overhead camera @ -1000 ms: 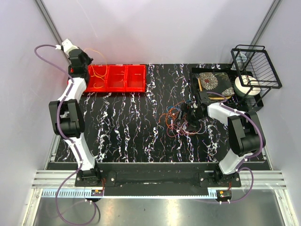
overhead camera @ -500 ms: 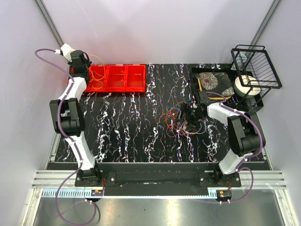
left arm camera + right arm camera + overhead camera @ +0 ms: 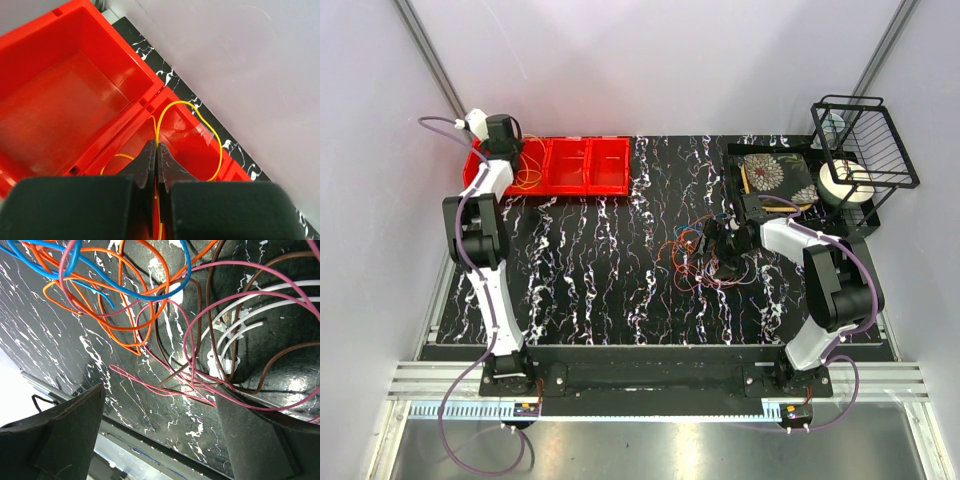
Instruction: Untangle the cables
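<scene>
My left gripper (image 3: 504, 148) hangs over the left end of the red tray (image 3: 588, 190), shut on a thin yellow cable (image 3: 218, 145). That cable loops down into a tray compartment (image 3: 131, 111) and runs up between the closed jaws (image 3: 156, 150). The other cables (image 3: 692, 256) lie tangled on the black marbled table, right of centre. My right gripper (image 3: 722, 248) sits low over this tangle, open wide. In the right wrist view, orange (image 3: 125, 331), blue (image 3: 159, 296), pink (image 3: 197, 335), brown (image 3: 199, 300) and white (image 3: 246, 315) loops overlap ahead of the gripper (image 3: 160, 396). Nothing is pinched between its fingers.
The red tray has four compartments and stands at the table's back left. A black wire basket (image 3: 865, 138), a white roll (image 3: 842, 182) and a flower-patterned box (image 3: 775, 172) on a black tray stand at the back right. The table's near edge (image 3: 150, 440) is close behind the right gripper.
The left arm has come down, lowering the yellow cable over the tray's left end. The right arm has not moved.
</scene>
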Tool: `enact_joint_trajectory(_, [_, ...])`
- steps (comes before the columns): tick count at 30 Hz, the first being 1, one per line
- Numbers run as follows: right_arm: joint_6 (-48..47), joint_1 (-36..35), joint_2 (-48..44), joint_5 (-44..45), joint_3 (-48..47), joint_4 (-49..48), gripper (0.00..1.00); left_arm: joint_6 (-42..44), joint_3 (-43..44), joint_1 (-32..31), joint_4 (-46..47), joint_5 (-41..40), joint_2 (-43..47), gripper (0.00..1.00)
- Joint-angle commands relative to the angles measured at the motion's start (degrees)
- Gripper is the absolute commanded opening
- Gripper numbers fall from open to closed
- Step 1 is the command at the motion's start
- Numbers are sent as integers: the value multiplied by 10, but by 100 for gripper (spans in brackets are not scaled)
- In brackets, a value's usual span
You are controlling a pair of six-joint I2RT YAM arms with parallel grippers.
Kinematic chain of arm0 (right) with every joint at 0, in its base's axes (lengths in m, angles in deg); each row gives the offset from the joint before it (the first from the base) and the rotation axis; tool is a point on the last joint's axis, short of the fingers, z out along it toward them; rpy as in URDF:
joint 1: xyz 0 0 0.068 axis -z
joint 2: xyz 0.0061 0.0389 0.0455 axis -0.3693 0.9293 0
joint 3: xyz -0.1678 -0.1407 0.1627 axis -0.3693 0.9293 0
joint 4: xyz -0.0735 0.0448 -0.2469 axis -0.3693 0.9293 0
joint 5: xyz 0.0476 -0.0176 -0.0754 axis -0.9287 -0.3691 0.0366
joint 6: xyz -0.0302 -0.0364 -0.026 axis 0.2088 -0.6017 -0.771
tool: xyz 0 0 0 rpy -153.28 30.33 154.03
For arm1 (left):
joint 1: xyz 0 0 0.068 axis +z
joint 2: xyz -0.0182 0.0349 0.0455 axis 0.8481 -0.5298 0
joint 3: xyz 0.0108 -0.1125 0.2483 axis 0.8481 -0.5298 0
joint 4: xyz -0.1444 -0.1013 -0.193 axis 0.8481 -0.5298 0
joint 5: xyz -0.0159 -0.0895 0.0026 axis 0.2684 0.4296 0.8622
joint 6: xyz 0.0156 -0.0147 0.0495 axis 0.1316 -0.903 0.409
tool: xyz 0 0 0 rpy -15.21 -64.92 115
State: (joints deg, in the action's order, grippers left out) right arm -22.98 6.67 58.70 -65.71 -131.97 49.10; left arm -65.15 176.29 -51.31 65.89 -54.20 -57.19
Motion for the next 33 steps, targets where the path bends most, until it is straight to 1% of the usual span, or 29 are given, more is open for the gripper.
enact_joint_trajectory(1, [-7, -7, 8, -7, -15, -6, 96, -15, 87, 0, 10, 19, -38, 0])
enact_joint_trajectory(3, [-8, -7, 8, -7, -14, -6, 96, -11, 116, 0, 9, 29, -66, 0])
enact_joint_trajectory(4, [-8, -7, 8, -7, -14, -6, 96, -11, 144, -1, -5, 32, -75, 0])
enact_joint_trajectory(6, [-8, -8, 9, -8, -14, -5, 96, -9, 166, 0, -25, 33, -92, 0])
enact_joint_trajectory(7, [-9, -7, 9, -8, -14, -6, 96, -9, 176, 0, -27, 33, -93, 2])
enact_joint_trajectory(8, [-8, -8, 10, -8, -14, -5, 96, -8, 176, 1, -30, 34, -92, 6])
enact_joint_trajectory(9, [-9, -8, 10, -8, -15, -6, 96, -7, 173, 0, -33, 35, -88, 16])
enact_joint_trajectory(11, [-7, -8, 12, -9, -16, -6, 96, -2, 160, 2, -34, 35, -72, 26])
enact_joint_trajectory(12, [-7, -8, 12, -10, -17, -6, 96, -1, 155, 1, -37, 35, -64, 36])
enact_joint_trajectory(14, [-6, -9, 12, -11, -18, -8, 96, 1, 135, 4, -35, 35, -34, 42])
enact_joint_trajectory(15, [-7, -10, 12, -11, -18, -7, 96, 1, 131, 4, -36, 35, -23, 50])
enact_joint_trajectory(16, [-6, -10, 11, -11, -18, -8, 96, 3, 123, 4, -36, 37, -12, 52])
enact_joint_trajectory(20, [-7, -13, 6, -11, -18, -8, 96, 17, 119, 4, -41, 56, 46, 53])
enact_joint_trajectory(24, [-6, -14, -5, -7, -18, -5, 96, 9, 99, 2, -72, 56, 105, 53])
enact_joint_trajectory(28, [-7, -17, -18, -3, -21, 1, 96, -3, 35, 1, -108, 58, 177, 53])
enact_joint_trajectory(29, [-8, -18, -23, -3, -20, 3, 96, -14, 24, 0, -120, 61, 209, 53])
enact_joint_trajectory(31, [-7, -20, -31, 1, -23, 6, 96, -20, -29, 0, -137, 84, 244, 52])
enact_joint_trajectory(32, [-3, -21, -38, 1, -24, 10, 96, -28, -50, -2, -141, 92, 281, 53])
enact_joint_trajectory(33, [-2, -23, -42, 4, -27, 10, 96, -31, -90, -5, -141, 106, 301, 53])
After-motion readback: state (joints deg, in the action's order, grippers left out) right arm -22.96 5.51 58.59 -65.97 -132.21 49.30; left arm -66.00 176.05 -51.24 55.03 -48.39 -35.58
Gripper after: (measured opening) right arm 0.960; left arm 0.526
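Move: The left fingers, shut on the yellow cable, hover over the second red compartment from the left: its middle lies nearly straight below, about 1 cm ahead and 10 cm down. The leftmost compartment is some 11 cm to the left of it, the third some 11 cm to the right of it, both level with it. From the right hand, that second compartment is about 35 cm ahead, 46 cm left and near the same height. Forward about 4 cm, almost level, the left hand carries the held yellow cable farther over the second compartment, stops and opens its fingers about halfway to let go of the cable. Still open, it then draws back some 10 cm and climbs fast by about 18 cm, away from the bin, tilting its fingertips up roughly 10 degrees. ##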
